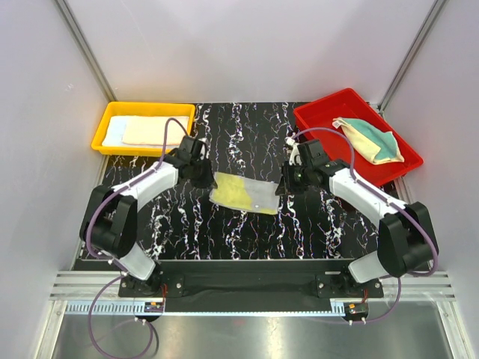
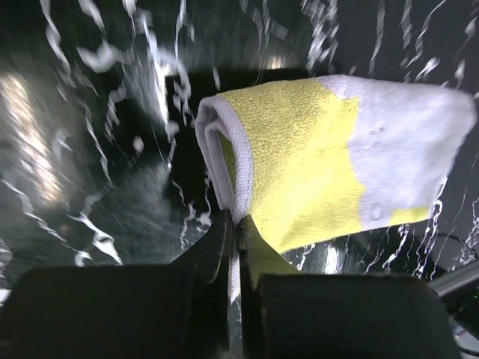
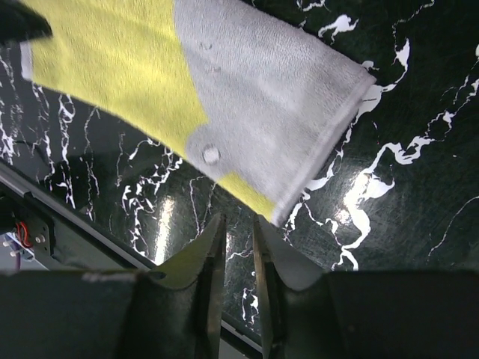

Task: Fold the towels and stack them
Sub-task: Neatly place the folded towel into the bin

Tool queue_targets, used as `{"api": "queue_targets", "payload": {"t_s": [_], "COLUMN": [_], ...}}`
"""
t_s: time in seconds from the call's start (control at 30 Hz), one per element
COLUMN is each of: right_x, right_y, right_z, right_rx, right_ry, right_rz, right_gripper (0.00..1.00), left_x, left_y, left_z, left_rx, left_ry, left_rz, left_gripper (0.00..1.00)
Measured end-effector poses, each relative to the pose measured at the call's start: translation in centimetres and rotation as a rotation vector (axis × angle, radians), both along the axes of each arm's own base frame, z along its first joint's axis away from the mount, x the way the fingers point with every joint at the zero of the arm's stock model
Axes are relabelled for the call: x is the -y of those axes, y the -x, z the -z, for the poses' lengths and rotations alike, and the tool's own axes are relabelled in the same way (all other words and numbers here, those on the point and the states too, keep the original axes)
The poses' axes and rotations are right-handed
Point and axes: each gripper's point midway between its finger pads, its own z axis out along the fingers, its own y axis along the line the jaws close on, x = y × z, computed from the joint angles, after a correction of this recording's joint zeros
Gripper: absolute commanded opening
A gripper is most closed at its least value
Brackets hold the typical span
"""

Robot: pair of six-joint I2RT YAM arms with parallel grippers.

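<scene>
A yellow and grey towel [image 1: 243, 193] lies folded in a long strip at the middle of the black marble table [image 1: 247, 134]. My left gripper [image 1: 203, 176] is at the strip's left end. In the left wrist view the towel [image 2: 314, 157] is doubled over, and the left gripper [image 2: 238, 228] is shut on its white edge. My right gripper [image 1: 284, 183] hovers at the strip's right end. In the right wrist view the right gripper [image 3: 238, 224] is open by a narrow gap, with nothing between its fingers, just short of the towel's [image 3: 224, 82] grey corner.
A yellow tray [image 1: 102, 134] at the back left holds folded towels, a pale cream one [image 1: 153, 131] over a light blue one [image 1: 114, 133]. A red tray [image 1: 318, 120] at the back right holds a crumpled yellow and teal towel [image 1: 374, 142]. White walls close in on both sides.
</scene>
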Motion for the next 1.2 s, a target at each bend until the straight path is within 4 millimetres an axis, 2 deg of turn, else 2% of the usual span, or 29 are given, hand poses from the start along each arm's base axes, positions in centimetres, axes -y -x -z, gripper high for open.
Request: {"api": "queue_targets", "payload": {"t_s": [0.1,0.27,0.37,0.57,0.67,0.8,0.97,1.07,1.2], "right_x": [0.1,0.2,0.3,0.1,0.0,-0.3,-0.3,-0.5,-0.9], "right_y": [-0.4,-1.4,-2.0,-3.8,-4.6,-5.7,-6.8,-8.1,-9.9], "right_z": [-1.3,-2.7,-3.5,-5.0,-4.6,-3.2,-2.0,-3.1,-6.0], "right_rx": [0.042,0.094,0.121,0.186,0.19,0.174,0.141,0.165,0.235], "right_ry": [-0.006,0.0,0.011,0.027,0.047,0.078,0.108,0.097,0.071], "right_rz": [0.009,0.024,0.026,0.02,0.012,-0.01,-0.022,-0.017,-0.011], "right_gripper": [0.28,0.28,0.29,0.29,0.29,0.28,0.28,0.28,0.28], "left_x": [-0.8,-3.0,-5.3,-10.8,-14.0,-17.4,-20.6,-22.1,-24.4], "left_y": [-1.8,-4.9,-7.1,-13.4,-16.0,-18.5,-21.4,-22.7,-24.2], "left_z": [-1.7,-2.9,-3.7,-6.1,-6.6,-7.2,-8.6,-9.3,-9.8], "left_rx": [0.055,0.109,0.128,0.187,0.197,0.205,0.252,0.282,0.31], "left_ry": [-0.05,-0.187,-0.3,-0.454,-0.514,-0.57,-0.613,-0.627,-0.643], "left_rz": [0.033,0.065,0.067,0.001,-0.045,-0.093,-0.141,-0.157,-0.19], "left_gripper": [0.0,0.0,0.0,0.0,0.0,0.0,0.0,0.0,0.0]}}
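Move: The left gripper still holds the yellow-grey towel by its left short edge, just off the table. The yellow bin's middle lies about 23 cm ahead of it, 27 cm to its left and 4 cm below. In the bin the folded pink towel's middle is some 22 cm ahead and 23 cm left, with the light blue one under it. From the empty right hand, the bin is roughly 50 cm left and 22 cm ahead. Keep the left gripper shut on the towel edge and swing it about 24 cm forward and as far left, rising some 10 cm, to bring the towel over the yellow bin; roll the wrist roughly 40 degrees so the fingertips swing outward to the left. Move the right gripper about 10 cm forward, up, through a short dip and up again, empty and slightly open. ##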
